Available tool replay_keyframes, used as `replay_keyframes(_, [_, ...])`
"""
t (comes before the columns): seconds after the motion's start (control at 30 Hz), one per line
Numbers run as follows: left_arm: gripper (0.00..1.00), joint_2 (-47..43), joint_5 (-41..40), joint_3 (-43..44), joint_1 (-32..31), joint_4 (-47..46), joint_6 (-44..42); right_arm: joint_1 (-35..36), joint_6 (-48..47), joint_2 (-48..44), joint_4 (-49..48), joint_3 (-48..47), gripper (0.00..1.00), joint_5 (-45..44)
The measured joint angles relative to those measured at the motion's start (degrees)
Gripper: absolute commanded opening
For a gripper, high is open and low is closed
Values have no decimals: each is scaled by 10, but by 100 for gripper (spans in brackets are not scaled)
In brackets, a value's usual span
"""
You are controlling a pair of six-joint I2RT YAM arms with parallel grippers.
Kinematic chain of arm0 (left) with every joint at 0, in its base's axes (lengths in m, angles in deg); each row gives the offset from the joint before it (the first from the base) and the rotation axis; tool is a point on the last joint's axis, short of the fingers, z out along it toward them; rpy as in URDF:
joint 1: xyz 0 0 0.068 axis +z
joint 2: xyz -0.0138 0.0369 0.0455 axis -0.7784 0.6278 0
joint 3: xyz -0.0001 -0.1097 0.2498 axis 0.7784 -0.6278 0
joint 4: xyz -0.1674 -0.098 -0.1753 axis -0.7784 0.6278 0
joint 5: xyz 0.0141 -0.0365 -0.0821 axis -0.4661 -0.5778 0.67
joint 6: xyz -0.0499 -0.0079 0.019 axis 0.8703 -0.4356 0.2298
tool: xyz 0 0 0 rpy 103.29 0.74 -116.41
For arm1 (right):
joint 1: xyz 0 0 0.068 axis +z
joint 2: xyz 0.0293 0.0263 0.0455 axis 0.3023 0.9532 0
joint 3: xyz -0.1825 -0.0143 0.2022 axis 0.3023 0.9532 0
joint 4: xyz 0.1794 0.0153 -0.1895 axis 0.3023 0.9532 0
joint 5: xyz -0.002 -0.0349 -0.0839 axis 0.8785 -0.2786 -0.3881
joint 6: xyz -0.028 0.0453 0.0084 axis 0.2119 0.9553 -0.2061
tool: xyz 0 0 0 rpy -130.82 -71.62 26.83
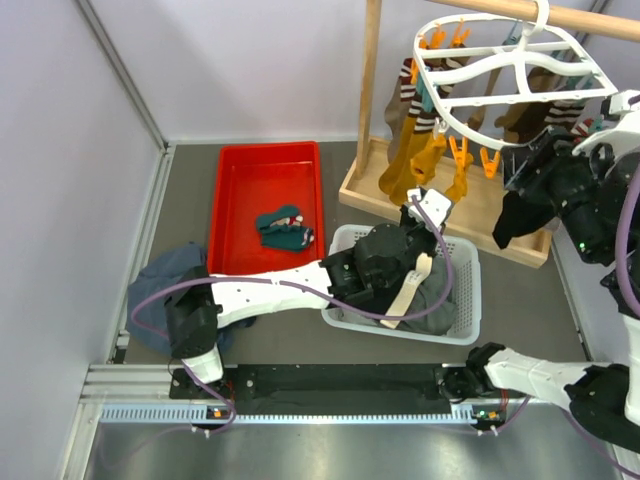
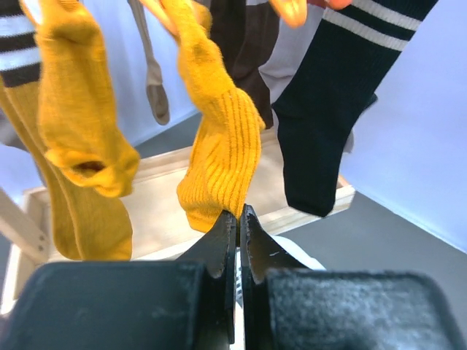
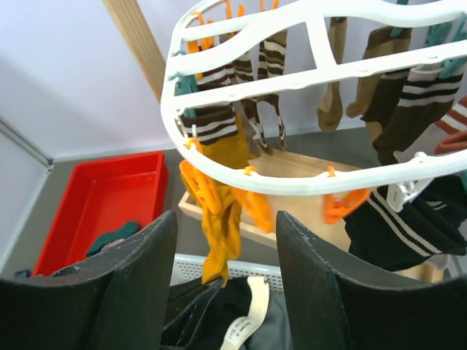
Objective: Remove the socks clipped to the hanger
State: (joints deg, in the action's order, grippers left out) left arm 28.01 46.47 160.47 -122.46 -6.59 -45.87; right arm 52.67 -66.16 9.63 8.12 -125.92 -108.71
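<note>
The white hanger hangs from the wooden pole with several socks clipped round its rim. My left gripper reaches up over the basket. Its jaws are shut, pinching the toe of a hanging mustard sock. That sock hangs from an orange clip. A second mustard sock hangs to its left and a black sock with white stripes to its right. My right gripper stands open and empty just under the hanger's near rim, at the right. Brown-white striped socks hang on the far side.
A red tray at the left holds a pair of teal socks. A white basket of dark clothes sits under the left arm. The wooden rack's base lies below the hanger. A blue-grey garment lies by the left arm's base.
</note>
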Motion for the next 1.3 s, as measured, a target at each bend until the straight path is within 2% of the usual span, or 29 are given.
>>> replay_keyframes(0.13, [0,0,-26,0,-11,-7,-23,0,2,45,12,-53,56,19])
replay_keyframes(0.4, [0,0,-56,0,-25,-19,-58,5,0,132,15,-54,56,35])
replay_keyframes(0.77, [0,7,-72,10,-30,-22,-81,62,-15,166,27,-54,52,-71])
replay_keyframes(1.3, [0,9,-97,11,-40,-41,-114,96,-16,169,39,-23,51,-153])
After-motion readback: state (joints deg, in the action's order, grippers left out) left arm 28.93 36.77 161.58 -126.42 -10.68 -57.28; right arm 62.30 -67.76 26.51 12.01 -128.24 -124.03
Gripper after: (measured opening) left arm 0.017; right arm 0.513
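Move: The orange clip holding the mustard sock is about 9 cm ahead of the right hand, 5 cm to its left and some 7 cm lower. An empty orange clip hangs about 4 cm to the right of it and 1 cm nearer, and the white clip with the other mustard sock roughly 3 cm left of it and 3 cm farther out. From the left hand, already shut on the sock's lower end, the orange clip lies about 6 cm ahead, 1 cm left and 10 cm up. The right hand comes off its raised position beside the hanger's front rim and sweeps some 7 cm forward and 6 cm left while sinking about 6 cm to the mustard sock's orange clip, the last of the sinking coming after a short pause; its fingers stay about half open on either side of the clip's line, tipping down and rolling left side down by some 15 degrees. The left hand keeps its pinch on the sock's lower end and holds it drawn back towards the robot, easing up only a centimetre or so as its wrist turns slightly. ##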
